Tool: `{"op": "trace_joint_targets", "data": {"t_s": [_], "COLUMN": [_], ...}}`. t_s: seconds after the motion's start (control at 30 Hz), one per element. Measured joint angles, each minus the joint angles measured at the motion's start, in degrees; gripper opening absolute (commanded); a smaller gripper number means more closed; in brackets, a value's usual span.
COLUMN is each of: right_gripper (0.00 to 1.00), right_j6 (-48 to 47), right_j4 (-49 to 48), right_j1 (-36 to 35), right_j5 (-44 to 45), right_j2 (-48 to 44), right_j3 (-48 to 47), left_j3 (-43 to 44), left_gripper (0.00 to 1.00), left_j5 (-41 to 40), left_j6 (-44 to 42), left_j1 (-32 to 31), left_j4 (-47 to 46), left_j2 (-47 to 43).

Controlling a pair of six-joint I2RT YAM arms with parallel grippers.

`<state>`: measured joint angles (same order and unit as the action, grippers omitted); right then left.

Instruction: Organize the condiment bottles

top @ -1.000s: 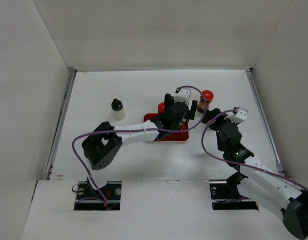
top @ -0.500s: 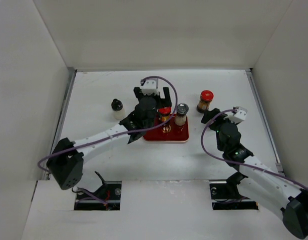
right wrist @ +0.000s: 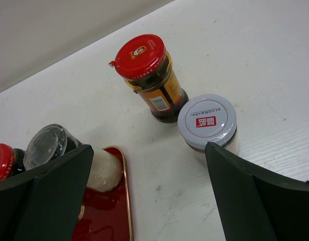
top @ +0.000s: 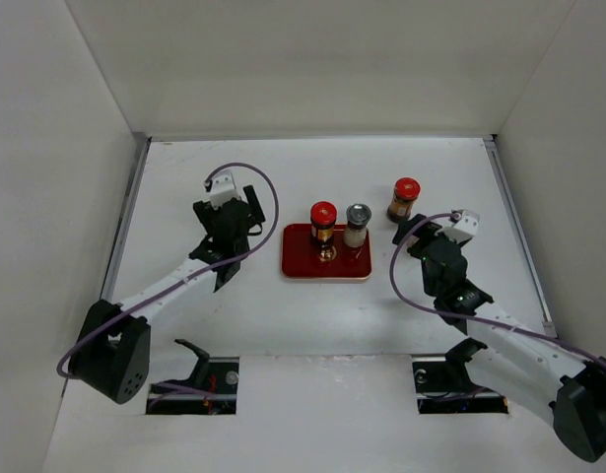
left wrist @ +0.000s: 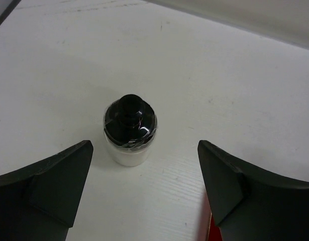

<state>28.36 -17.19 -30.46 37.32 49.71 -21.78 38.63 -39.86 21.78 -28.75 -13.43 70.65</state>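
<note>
My left gripper (top: 227, 205) hangs open over the table's left part. In the left wrist view the black-capped white bottle (left wrist: 130, 129) stands upright just ahead of the left gripper (left wrist: 144, 148), between the lines of the two fingers and untouched. On the red tray (top: 298, 266) stand a red-capped bottle (top: 323, 219) and a silver-capped bottle (top: 358, 222). Another red-capped bottle (top: 405, 195) stands on the table right of the tray. My right gripper (top: 411, 235) is open and empty. Ahead of the right gripper (right wrist: 149, 150) are this red-capped bottle (right wrist: 144, 75) and a grey-capped jar (right wrist: 207, 123).
White walls close in the table on the left, back and right. The tray's gold-rimmed right edge (right wrist: 125, 201) lies close to my right gripper's left finger. The grey-capped jar is hidden under the right gripper in the top view.
My left arm swung left, from over the tray to the black-capped bottle, its jaws narrowing a little. The two bottles on the tray are now uncovered. The right arm barely moved.
</note>
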Motion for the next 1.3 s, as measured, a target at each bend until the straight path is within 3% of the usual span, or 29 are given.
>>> {"op": "trace_joint_targets", "data": {"t_s": [0.17,0.53,0.73,1.0,1.3], "right_gripper": [1.00,1.00,1.00,1.00,1.00], "right_j6": [0.0,0.0,-0.1,0.0,0.0], "right_j4": [0.0,0.0,0.0,0.0,0.0], "right_j1": [0.0,-0.4,-0.7,-0.7,-0.7], "right_j5": [0.0,0.0,0.0,0.0,0.0], "right_j2": [0.8,1.1,1.5,1.5,1.5], "right_j3": [0.0,0.0,-0.1,-0.2,-0.2], "left_j3": [0.2,2.7,5.3,5.4,5.4], "left_gripper": [0.74,0.74,0.65,0.65,0.39], "left_j5": [0.9,-0.2,0.1,0.3,1.2], "left_j6": [1.0,1.7,1.8,1.8,1.8], "left_j1": [1.6,4.2,5.8,5.9,5.9], "left_j4": [-0.5,-2.3,-3.3,-3.7,-3.9], "left_j2": [6.2,11.0,14.9,16.1,16.5]}}
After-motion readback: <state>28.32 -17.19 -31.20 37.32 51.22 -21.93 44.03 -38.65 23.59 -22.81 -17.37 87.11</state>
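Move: The black-capped bottle stands about 5 cm ahead of my left hand and 2 cm to its left, its middle some 8 cm lower. Off to the right on the red tray are the red-lidded jar, about 22 cm right and level with my hand, and the grey-lidded jar, some 31 cm right and also level. From my right hand the bottle is about 10 cm ahead and 47 cm to the left. I sink my left hand about 5 cm first, tipping the fingers slightly down, then ease it forward 4 to 5 cm and a little left, so that the open fingers come astride the black-capped bottle. There I slow almost to a stop and close them until both fingertips pinch the bottle's upper part. ##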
